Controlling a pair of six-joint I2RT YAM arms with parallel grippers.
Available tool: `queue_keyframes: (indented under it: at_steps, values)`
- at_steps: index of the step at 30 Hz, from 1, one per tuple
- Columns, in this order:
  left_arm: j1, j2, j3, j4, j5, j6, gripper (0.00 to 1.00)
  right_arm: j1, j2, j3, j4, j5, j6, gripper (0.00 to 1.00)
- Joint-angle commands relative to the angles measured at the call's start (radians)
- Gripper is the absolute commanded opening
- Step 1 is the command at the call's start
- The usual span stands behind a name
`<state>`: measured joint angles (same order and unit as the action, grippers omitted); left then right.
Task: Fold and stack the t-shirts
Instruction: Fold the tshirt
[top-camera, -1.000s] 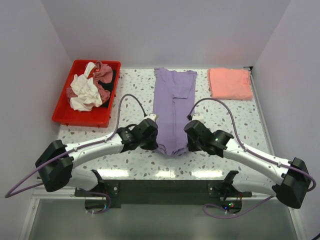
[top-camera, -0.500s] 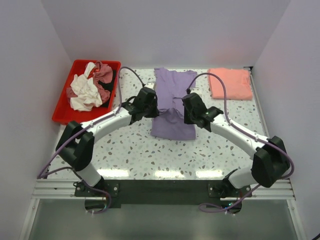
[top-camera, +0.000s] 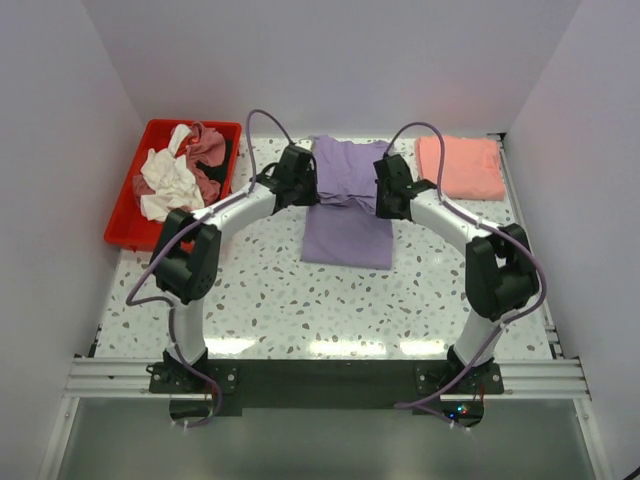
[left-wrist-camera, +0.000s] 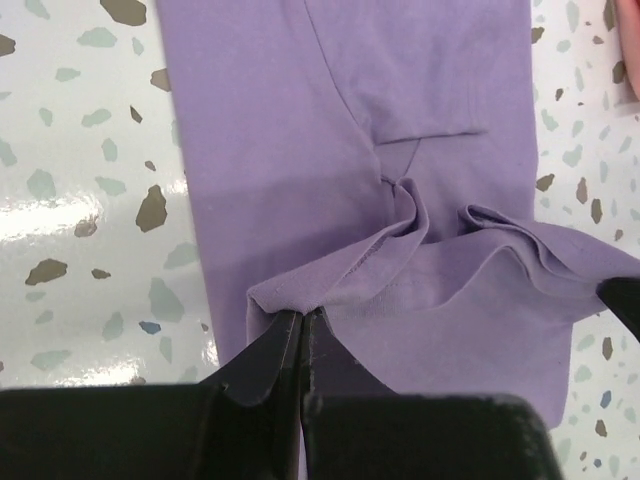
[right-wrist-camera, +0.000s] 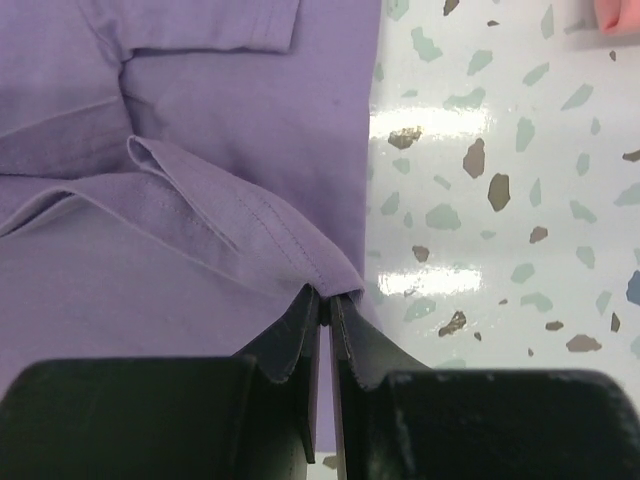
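A lavender-purple t-shirt (top-camera: 346, 212) lies in the middle of the table, its near half doubled over towards the far edge. My left gripper (top-camera: 312, 190) is shut on the hem at the left side of the fold (left-wrist-camera: 300, 312). My right gripper (top-camera: 380, 192) is shut on the hem at the right side (right-wrist-camera: 327, 296). Both hold the cloth a little above the lower layer (left-wrist-camera: 300, 120), with wrinkles bunched between them. A folded salmon-pink t-shirt (top-camera: 462, 166) lies at the far right. More t-shirts, white (top-camera: 170, 186), dusty-rose (top-camera: 207, 148) and dark, sit crumpled in the tray.
The red plastic tray (top-camera: 135, 232) stands at the far left of the speckled table (top-camera: 300, 300). White walls close in the back and both sides. Both arms reach far forward from their bases at the near edge.
Both grippers have carried the shirt's near hem from the near edge towards the far side, folding the lower half over the upper. The arms have stretched out forward.
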<state>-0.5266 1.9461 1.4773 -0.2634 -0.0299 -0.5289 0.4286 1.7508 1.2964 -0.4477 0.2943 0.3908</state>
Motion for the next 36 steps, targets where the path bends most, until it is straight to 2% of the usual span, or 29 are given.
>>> queue_keyframes:
  at_steps: [1, 12, 20, 22, 23, 24, 25, 26, 28, 29, 30, 31, 32, 33, 34, 36]
  values:
    - [0.022, 0.042, 0.07, 0.0, 0.025, 0.053, 0.0, -0.014, 0.044, 0.076, 0.033, -0.006, -0.036, 0.08]
    - [0.073, 0.157, 0.176, -0.051, 0.01, 0.061, 0.0, -0.062, 0.16, 0.155, 0.075, -0.108, -0.059, 0.09]
    - [0.091, 0.217, 0.222, -0.054, 0.018, 0.066, 0.0, -0.077, 0.242, 0.181, 0.107, -0.116, -0.061, 0.09]
    - [0.091, 0.224, 0.236, -0.059, 0.025, 0.079, 0.09, -0.077, 0.253, 0.199, 0.09, -0.083, -0.053, 0.11]
    - [0.091, 0.232, 0.253, -0.068, 0.025, 0.092, 0.2, -0.08, 0.256, 0.202, 0.092, -0.075, -0.052, 0.14]
    - [0.091, 0.235, 0.262, -0.071, 0.025, 0.096, 0.26, -0.083, 0.259, 0.205, 0.092, -0.073, -0.05, 0.18]
    - [0.091, 0.237, 0.27, -0.08, 0.025, 0.098, 0.32, -0.086, 0.259, 0.213, 0.084, -0.072, -0.049, 0.36]
    - [0.091, 0.235, 0.285, -0.094, 0.025, 0.101, 0.44, -0.088, 0.263, 0.239, 0.07, -0.069, -0.049, 0.42]
    - [0.091, 0.221, 0.29, -0.096, 0.048, 0.104, 0.57, -0.091, 0.262, 0.274, 0.023, -0.064, -0.059, 0.51]
    - [0.091, 0.2, 0.288, -0.096, 0.054, 0.11, 0.69, -0.091, 0.26, 0.308, 0.006, -0.057, -0.063, 0.53]
    - [0.091, 0.186, 0.285, -0.096, 0.054, 0.112, 0.74, -0.091, 0.25, 0.322, -0.006, -0.054, -0.072, 0.58]
    - [0.091, 0.171, 0.281, -0.094, 0.054, 0.112, 0.79, -0.091, 0.24, 0.329, -0.028, -0.052, -0.075, 0.67]
    - [0.091, 0.134, 0.255, -0.089, 0.054, 0.109, 0.88, -0.093, 0.228, 0.33, -0.032, -0.053, -0.075, 0.72]
    - [0.091, 0.113, 0.233, -0.083, 0.054, 0.104, 0.93, -0.091, 0.193, 0.32, -0.034, -0.072, -0.078, 0.76]
    - [0.091, 0.061, 0.207, -0.076, 0.058, 0.102, 0.98, -0.091, 0.173, 0.307, -0.029, -0.084, -0.075, 0.88]
    - [0.091, 0.008, 0.109, -0.04, 0.076, 0.09, 1.0, -0.091, 0.112, 0.244, -0.013, -0.145, -0.066, 0.99]
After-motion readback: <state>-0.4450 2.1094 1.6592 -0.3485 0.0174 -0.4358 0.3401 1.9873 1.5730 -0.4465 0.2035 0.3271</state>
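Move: Ahead and below lies the place for the t-shirt's raised hem: for the left hand, holding its left corner, about 5 cm ahead, 2 cm left and 6 cm down; for the right hand, about 5 cm straight ahead and 5 cm down. Counted from the left hand, the shirt's collar end lies some 20 cm ahead and 10 cm right, the near fold 11 cm back and 9 cm right. The folded orange shirt is roughly 12 cm ahead and 19 cm right of the right hand. Lowering the pinched hem onto the upper half of the t-shirt, both hands go about 5 cm down and 5 cm forward together, the left also easing some 2 cm to its left. Near the bottom both grippers open wide and let go of the corners, then rise clear, the left about 3 cm and the right 4 to 5 cm while still edging forward. ##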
